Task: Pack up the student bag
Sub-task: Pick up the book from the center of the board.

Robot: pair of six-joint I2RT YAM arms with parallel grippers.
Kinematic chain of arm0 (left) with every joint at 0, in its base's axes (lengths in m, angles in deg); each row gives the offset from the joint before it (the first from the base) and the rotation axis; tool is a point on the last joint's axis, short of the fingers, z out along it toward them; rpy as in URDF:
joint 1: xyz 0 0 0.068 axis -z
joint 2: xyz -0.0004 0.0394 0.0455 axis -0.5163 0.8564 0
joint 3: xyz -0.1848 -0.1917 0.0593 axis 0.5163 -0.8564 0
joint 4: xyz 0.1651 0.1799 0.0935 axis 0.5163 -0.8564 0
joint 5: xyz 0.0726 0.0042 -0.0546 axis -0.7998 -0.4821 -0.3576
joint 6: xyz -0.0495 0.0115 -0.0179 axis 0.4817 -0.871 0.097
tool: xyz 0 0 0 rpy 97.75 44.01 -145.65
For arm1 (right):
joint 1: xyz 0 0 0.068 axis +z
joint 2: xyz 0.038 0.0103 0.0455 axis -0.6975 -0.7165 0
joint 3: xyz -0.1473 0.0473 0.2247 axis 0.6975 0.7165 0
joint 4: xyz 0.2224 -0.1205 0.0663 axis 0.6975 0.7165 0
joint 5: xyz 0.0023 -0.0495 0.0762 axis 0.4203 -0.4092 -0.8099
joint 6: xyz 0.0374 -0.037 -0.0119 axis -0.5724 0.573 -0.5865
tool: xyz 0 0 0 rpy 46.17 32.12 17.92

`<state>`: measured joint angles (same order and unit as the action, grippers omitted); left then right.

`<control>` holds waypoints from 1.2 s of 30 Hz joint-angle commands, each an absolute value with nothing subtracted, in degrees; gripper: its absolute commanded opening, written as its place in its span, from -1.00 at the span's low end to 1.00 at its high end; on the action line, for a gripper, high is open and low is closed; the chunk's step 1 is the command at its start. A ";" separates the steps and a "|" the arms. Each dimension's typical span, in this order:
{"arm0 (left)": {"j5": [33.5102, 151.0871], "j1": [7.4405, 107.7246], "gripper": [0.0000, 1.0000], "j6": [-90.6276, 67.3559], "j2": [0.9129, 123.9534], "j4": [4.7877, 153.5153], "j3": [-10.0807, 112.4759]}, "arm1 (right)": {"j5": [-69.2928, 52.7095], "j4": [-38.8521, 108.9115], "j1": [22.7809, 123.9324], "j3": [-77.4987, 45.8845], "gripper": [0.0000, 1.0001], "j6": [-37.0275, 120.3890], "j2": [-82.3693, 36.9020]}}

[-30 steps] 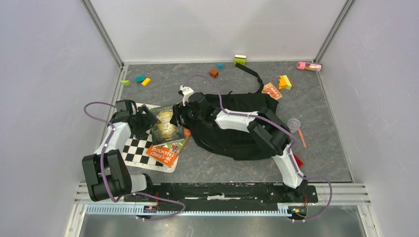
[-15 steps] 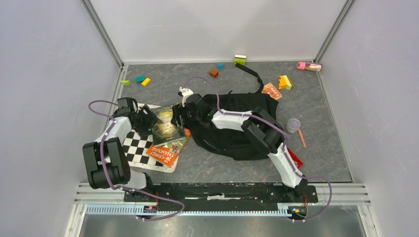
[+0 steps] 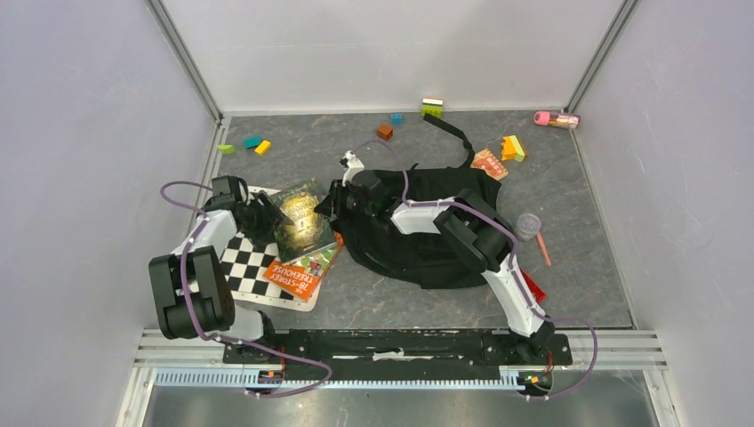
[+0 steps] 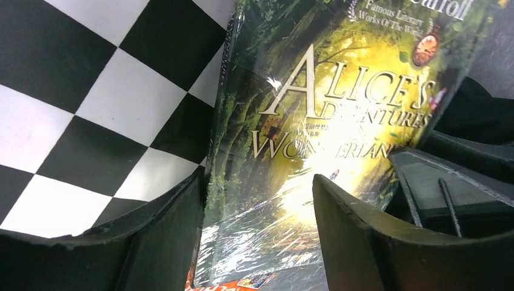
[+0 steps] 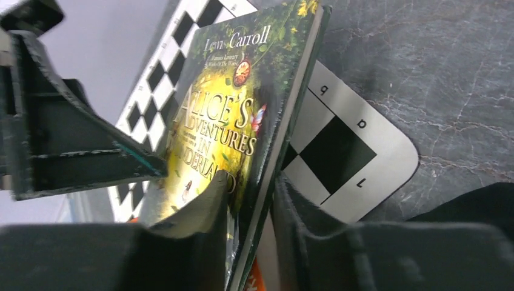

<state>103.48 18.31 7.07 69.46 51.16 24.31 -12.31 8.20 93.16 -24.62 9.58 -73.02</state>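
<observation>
The student bag [image 3: 418, 256] is a big black backpack lying flat in the middle of the table, one strap [image 3: 449, 131] trailing toward the back. Left of it a green "Alice's Adventures in Wonderland" book [image 3: 300, 216] rests tilted over a chessboard [image 3: 242, 264]. My right arm reaches across the bag. The right gripper [image 5: 250, 179] is shut on the book's right edge, one finger on the cover and one under it. My left gripper [image 4: 259, 177] is open at the book's left side, one finger [image 4: 176, 224] beside the spine and the other over the cover.
An orange book [image 3: 296, 272] lies under the green one on the chessboard. Coloured blocks [image 3: 258, 144] [image 3: 511, 147] are scattered along the back, with a pink case [image 3: 556, 119] in the far right corner. A small jar [image 3: 529, 223] and a pen [image 3: 542, 250] lie right of the bag.
The right gripper has closed on the book's edge and shifted slightly right, tilting the book up. The left gripper has narrowed somewhat and stayed at the spine.
</observation>
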 commanded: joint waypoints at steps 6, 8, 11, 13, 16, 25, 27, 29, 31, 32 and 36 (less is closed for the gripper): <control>102.74 18.43 0.65 4.16 56.38 55.24 23.66 | -18.89 -9.73 92.76 -16.15 -1.00 -2.05 -62.70; 102.88 18.40 0.81 4.01 51.24 57.25 22.77 | -19.29 -11.51 92.48 -15.42 -1.00 -2.61 -60.55; 103.29 18.33 0.99 3.26 42.66 57.53 22.69 | -18.76 -12.89 92.02 -13.20 -1.00 -1.95 -56.43; 103.41 18.34 0.99 2.44 37.52 56.34 23.60 | -17.95 -13.97 91.64 -10.59 -1.00 -1.44 -53.35; 104.97 18.34 0.99 2.04 32.27 53.42 25.43 | -16.78 -16.88 90.87 -5.71 -1.00 -1.38 -48.10; 122.01 18.40 0.99 5.14 25.60 54.42 25.27 | -16.31 -18.21 87.67 6.33 -1.00 2.06 -31.43; 127.15 18.42 0.99 7.94 25.63 58.50 24.30 | -17.10 -17.50 86.95 7.60 -1.00 2.78 -28.29; 130.92 18.64 0.99 11.88 26.10 64.58 23.04 | -17.85 -17.64 86.40 9.02 -1.00 3.01 -25.04; 133.86 19.56 0.99 13.43 27.52 67.11 22.87 | -18.45 -16.76 86.33 9.92 -1.00 3.72 -21.88; 134.91 20.25 0.99 13.61 28.55 67.52 23.17 | -18.71 -16.37 86.31 10.24 -1.00 3.97 -20.40; 137.48 23.68 0.99 13.36 29.79 67.73 25.00 | -19.15 -15.72 86.33 11.62 -1.00 4.35 -15.72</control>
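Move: Lying between the two grippers, the Alice book has its middle about 6 cm left and 3 cm back of the right hand, a little below it, with its right edge already between those fingers. From the left hand that middle is some 7 cm right and 3 cm ahead. The orange treehouse book lies about 13 cm back and 5 cm left of the right hand, and the black bag's middle some 22 cm to its right and 3 cm back. Closing on the book's right edge, the right hand pinches it and climbs about 25 cm, soon also swinging some 15 cm right over the bag and 8 cm back, fingers tipping upward. The left hand opens fully, rises about as far while its fingers tilt up some 50 degrees towards level, then follows the book rightward, ending open close by its left edge. ##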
